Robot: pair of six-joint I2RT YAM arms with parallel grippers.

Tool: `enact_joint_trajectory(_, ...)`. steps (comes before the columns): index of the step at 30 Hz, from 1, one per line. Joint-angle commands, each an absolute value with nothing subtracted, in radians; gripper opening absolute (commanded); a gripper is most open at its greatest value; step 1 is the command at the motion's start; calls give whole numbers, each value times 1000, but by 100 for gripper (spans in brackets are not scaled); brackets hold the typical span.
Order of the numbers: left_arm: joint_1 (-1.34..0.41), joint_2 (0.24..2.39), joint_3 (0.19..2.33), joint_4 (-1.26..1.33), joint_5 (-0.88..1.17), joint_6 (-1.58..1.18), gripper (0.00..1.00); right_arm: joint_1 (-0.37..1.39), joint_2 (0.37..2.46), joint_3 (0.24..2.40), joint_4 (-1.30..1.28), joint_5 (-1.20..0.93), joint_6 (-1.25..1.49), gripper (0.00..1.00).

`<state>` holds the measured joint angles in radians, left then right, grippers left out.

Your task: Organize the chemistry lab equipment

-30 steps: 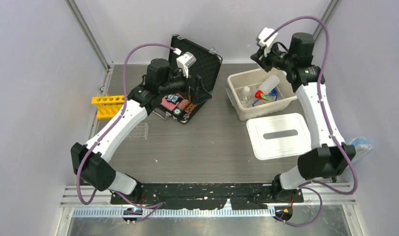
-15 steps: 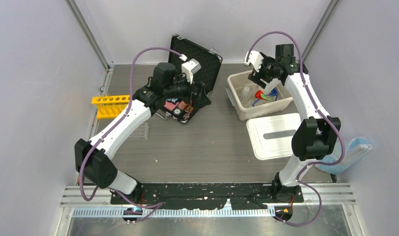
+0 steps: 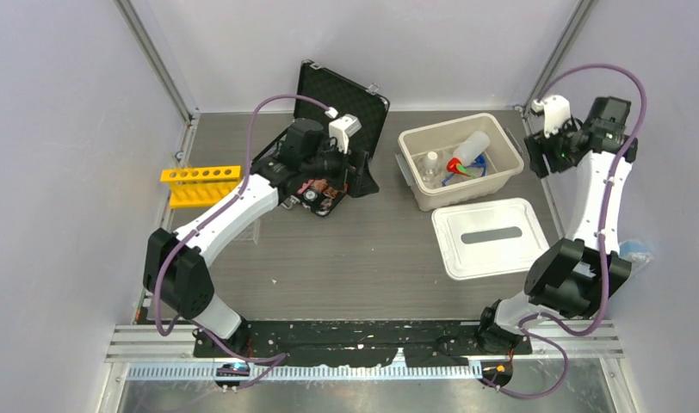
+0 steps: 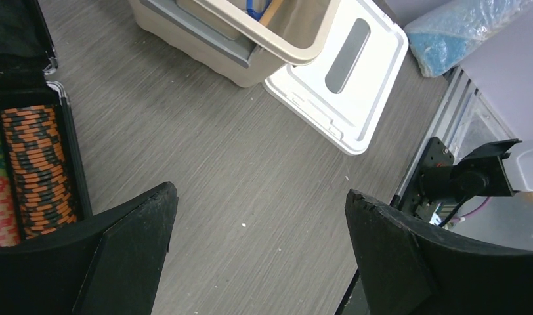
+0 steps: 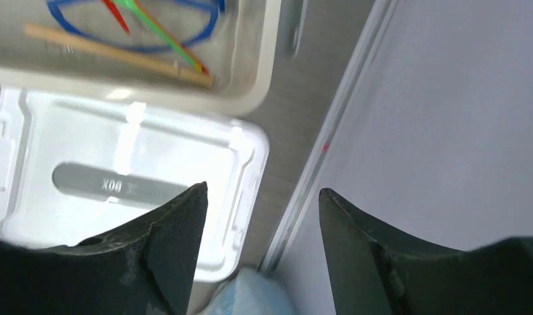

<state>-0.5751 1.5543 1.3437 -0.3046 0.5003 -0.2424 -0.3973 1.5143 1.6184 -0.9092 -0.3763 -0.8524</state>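
Observation:
A beige bin (image 3: 415, 185) at the back right holds the red-capped white squeeze bottle (image 3: 472, 145), a small clear bottle (image 3: 429, 163), blue goggles (image 3: 456, 178) and a green spatula (image 3: 475, 170). The right wrist view shows the green spatula (image 5: 160, 33), a wooden clamp (image 5: 113, 51) and the blue goggles (image 5: 208, 25) in the bin. The yellow tube rack (image 3: 191, 185) stands at the left. The clear tube rack (image 3: 245, 229) lies partly under my left arm. My left gripper (image 3: 361, 176) (image 4: 258, 190) is open and empty beside the black case. My right gripper (image 3: 539, 156) (image 5: 262, 190) is open and empty, right of the bin by the wall.
The bin's white lid (image 3: 488, 237) (image 4: 342, 72) (image 5: 119, 177) lies flat in front of the bin. An open black case (image 3: 342, 99) of striped poker chips (image 4: 34, 167) sits at the back centre. A blue bag (image 3: 639, 254) (image 5: 254, 292) lies by the right wall.
My right arm has swung from above the bin out to the right wall. My left gripper has shifted slightly right past the case's edge.

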Motion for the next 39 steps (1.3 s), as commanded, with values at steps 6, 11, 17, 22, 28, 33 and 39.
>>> enact_joint_trajectory(6, -579, 1601, 1371, -218, 564, -375, 100, -565, 1634, 1438, -914, -146, -878, 47)
enact_joint_trajectory(11, -580, 1587, 1361, -227, 545, -341, 100, -590, 1682, 1313, -745, -49, -930, 39)
enact_joint_trajectory(17, -577, 1564, 1321, -209, 542, -352, 100, -591, 1783, 1273, -663, -35, -918, 29)
enact_joint_trajectory(22, -555, 1539, 1247, -135, 567, -408, 100, -587, 1840, 1262, -611, -29, -929, 27)
enact_joint_trajectory(28, -537, 1523, 1181, -61, 576, -481, 99, -561, 1847, 1227, -653, -111, -987, 26)
enact_joint_trajectory(33, -505, 1526, 1087, 36, 596, -592, 100, -550, 1803, 1170, -754, -203, -1033, 24)
enact_joint_trajectory(39, -491, 1551, 993, 173, 657, -688, 100, -532, 1741, 1090, -814, -265, -1065, 23)
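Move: The white lid lies flat on the table about 10 cm back from the right hand, 4 cm to its left and 25 cm below, so its right edge is some 10 cm to the hand's right. The open storage box stands beyond the lid, roughly 12 cm ahead and 12 cm left of that hand, 20 cm below; the wash bottle in it is about 14 cm ahead, 10 cm left and 18 cm below. From the left hand the lid is about 35 cm right, 5 cm back and 23 cm down. The lid's right edge is reached from outside: the right hand plunges some 24 cm, swinging right and back, tipping about 30 degrees to point nearly straight down as its empty fingers close most of the way. Near table height it reverses and pushes the lid left with its left finger for about 4 cm, easing back slightly. The empty left hand stays open and sinks by the case, tipping down. ##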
